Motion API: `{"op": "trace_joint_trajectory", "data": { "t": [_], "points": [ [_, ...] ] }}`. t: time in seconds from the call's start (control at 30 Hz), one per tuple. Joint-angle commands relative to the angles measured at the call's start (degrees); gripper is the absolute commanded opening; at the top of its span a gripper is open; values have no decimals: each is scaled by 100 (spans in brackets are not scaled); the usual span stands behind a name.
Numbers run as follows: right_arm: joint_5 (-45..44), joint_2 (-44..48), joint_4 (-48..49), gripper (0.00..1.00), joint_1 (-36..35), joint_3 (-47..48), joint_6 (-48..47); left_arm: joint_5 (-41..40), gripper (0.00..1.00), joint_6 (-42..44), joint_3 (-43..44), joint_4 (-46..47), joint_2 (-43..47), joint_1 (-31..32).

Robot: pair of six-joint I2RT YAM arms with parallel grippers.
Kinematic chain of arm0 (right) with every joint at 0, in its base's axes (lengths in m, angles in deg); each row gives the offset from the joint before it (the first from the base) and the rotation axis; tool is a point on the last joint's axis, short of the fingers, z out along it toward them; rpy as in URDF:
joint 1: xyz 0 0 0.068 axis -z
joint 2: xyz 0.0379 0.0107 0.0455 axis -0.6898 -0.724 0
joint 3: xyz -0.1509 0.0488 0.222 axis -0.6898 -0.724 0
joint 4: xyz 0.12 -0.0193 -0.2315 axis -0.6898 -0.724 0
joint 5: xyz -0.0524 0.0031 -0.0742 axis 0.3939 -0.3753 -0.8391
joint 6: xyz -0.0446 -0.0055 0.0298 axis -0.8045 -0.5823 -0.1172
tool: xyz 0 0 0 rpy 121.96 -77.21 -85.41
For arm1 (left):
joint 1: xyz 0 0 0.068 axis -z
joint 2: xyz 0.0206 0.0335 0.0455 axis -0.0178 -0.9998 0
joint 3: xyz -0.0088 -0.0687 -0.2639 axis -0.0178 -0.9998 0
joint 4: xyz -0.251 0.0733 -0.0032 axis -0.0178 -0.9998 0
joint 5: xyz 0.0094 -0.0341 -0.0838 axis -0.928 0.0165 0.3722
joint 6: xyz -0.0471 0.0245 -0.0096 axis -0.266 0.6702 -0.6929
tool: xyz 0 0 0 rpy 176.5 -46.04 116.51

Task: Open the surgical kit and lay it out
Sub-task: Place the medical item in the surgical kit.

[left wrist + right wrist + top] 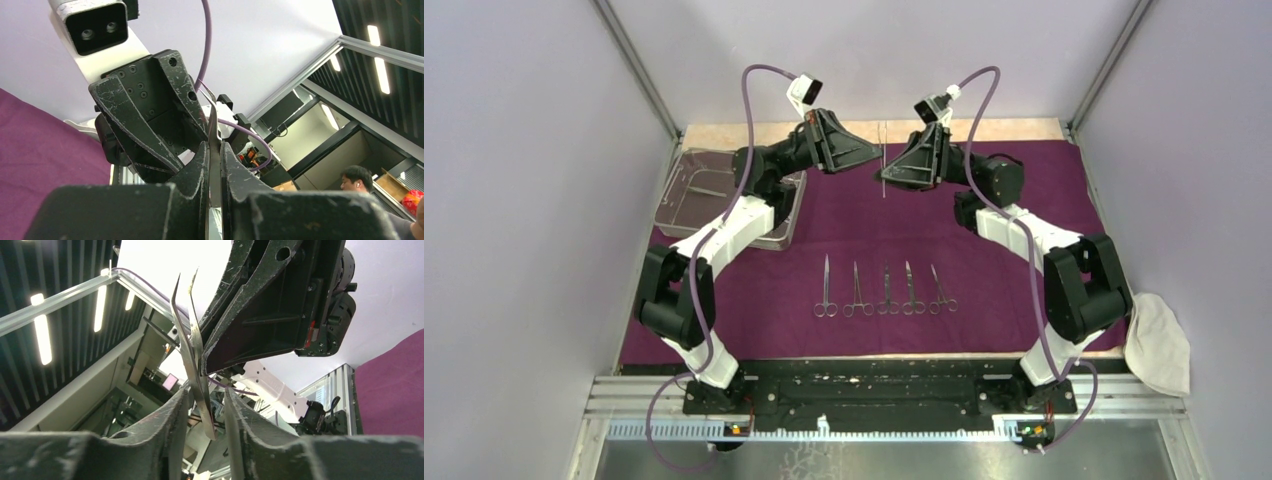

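A slim pair of steel tweezers (pixel 883 160) hangs in the air above the far part of the dark purple cloth wrap (pixel 1024 290). My left gripper (pixel 875 157) is shut on the tweezers (pixel 214 127), pinching them flat between its fingers. My right gripper (pixel 891 170) faces it from the right. Its jaws stand on either side of the lower end of the tweezers (pixel 192 350) with a gap on each side, so it is open. Several scissor-like instruments (pixel 886 290) lie in a row on the cloth. The silver wire-mesh tray (pixel 686 195) sits at the far left.
A crumpled white cloth (pixel 1159 345) lies off the purple wrap at the right edge. My left arm reaches over the tray's right side. The enclosure's walls stand close on both sides and behind.
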Motion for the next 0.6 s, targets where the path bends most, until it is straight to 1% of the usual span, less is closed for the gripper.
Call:
{"op": "trace_joint_trajectory", "data": {
  "t": [0.0,0.13,0.17,0.2,0.23,0.3,0.33,0.37,0.4,0.47,0.5,0.53,0.57],
  "points": [
    [-184,77,1287,30,21,231,118,-99,0,-102,196,745,6,32],
    [-231,89,1291,14,12,210,160,-180,0,-258,164,1019,-60,33],
    [-249,89,1286,10,12,214,178,-180,0,-287,164,1053,-79,32],
    [-264,89,1292,3,12,222,183,-160,0,-288,164,1072,-90,33],
    [-281,94,1294,0,12,243,193,-146,0,-260,146,1055,-92,33],
    [-317,110,1283,0,13,272,236,-135,0,-156,87,960,-70,31],
    [-323,119,1282,0,17,283,265,-117,6,-70,59,837,-49,27],
    [-331,123,1278,0,27,263,288,-101,20,50,17,630,-7,17],
    [-349,155,1274,0,47,215,291,-92,33,219,-66,442,63,-7],
    [-416,277,1167,0,146,-32,217,-153,63,564,-356,87,298,-124],
    [-384,382,1053,0,211,-181,109,-183,75,775,-564,-42,471,-211],
    [-306,498,806,0,305,-338,-70,-182,85,999,-822,-251,643,-311],
    [-211,673,395,0,405,-539,-345,-159,90,1288,-1001,-582,832,-416]
  ]
}}
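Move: The left gripper already holds the tweezers between its fingertips, their middle about 1 cm behind and below its hand point; the right fingers wait about 3 cm behind and 3 below it, 1 cm to its right. From the right gripper, the tweezers' middle is roughly 2 cm ahead and 2 above. Its neighbours are the laid-out row of instruments, about 2 cm ahead and 41 below, and the tray, some 25 ahead, 36 left and 39 below. Hold both grippers nearly still in mid-air and shut the partly open right fingers on the blunt end of the tweezers, just behind the left fingers' grip. Only then spread the left fingers wide to let go, dropping that gripper about 2 cm as they open while the right keeps its pinch. ##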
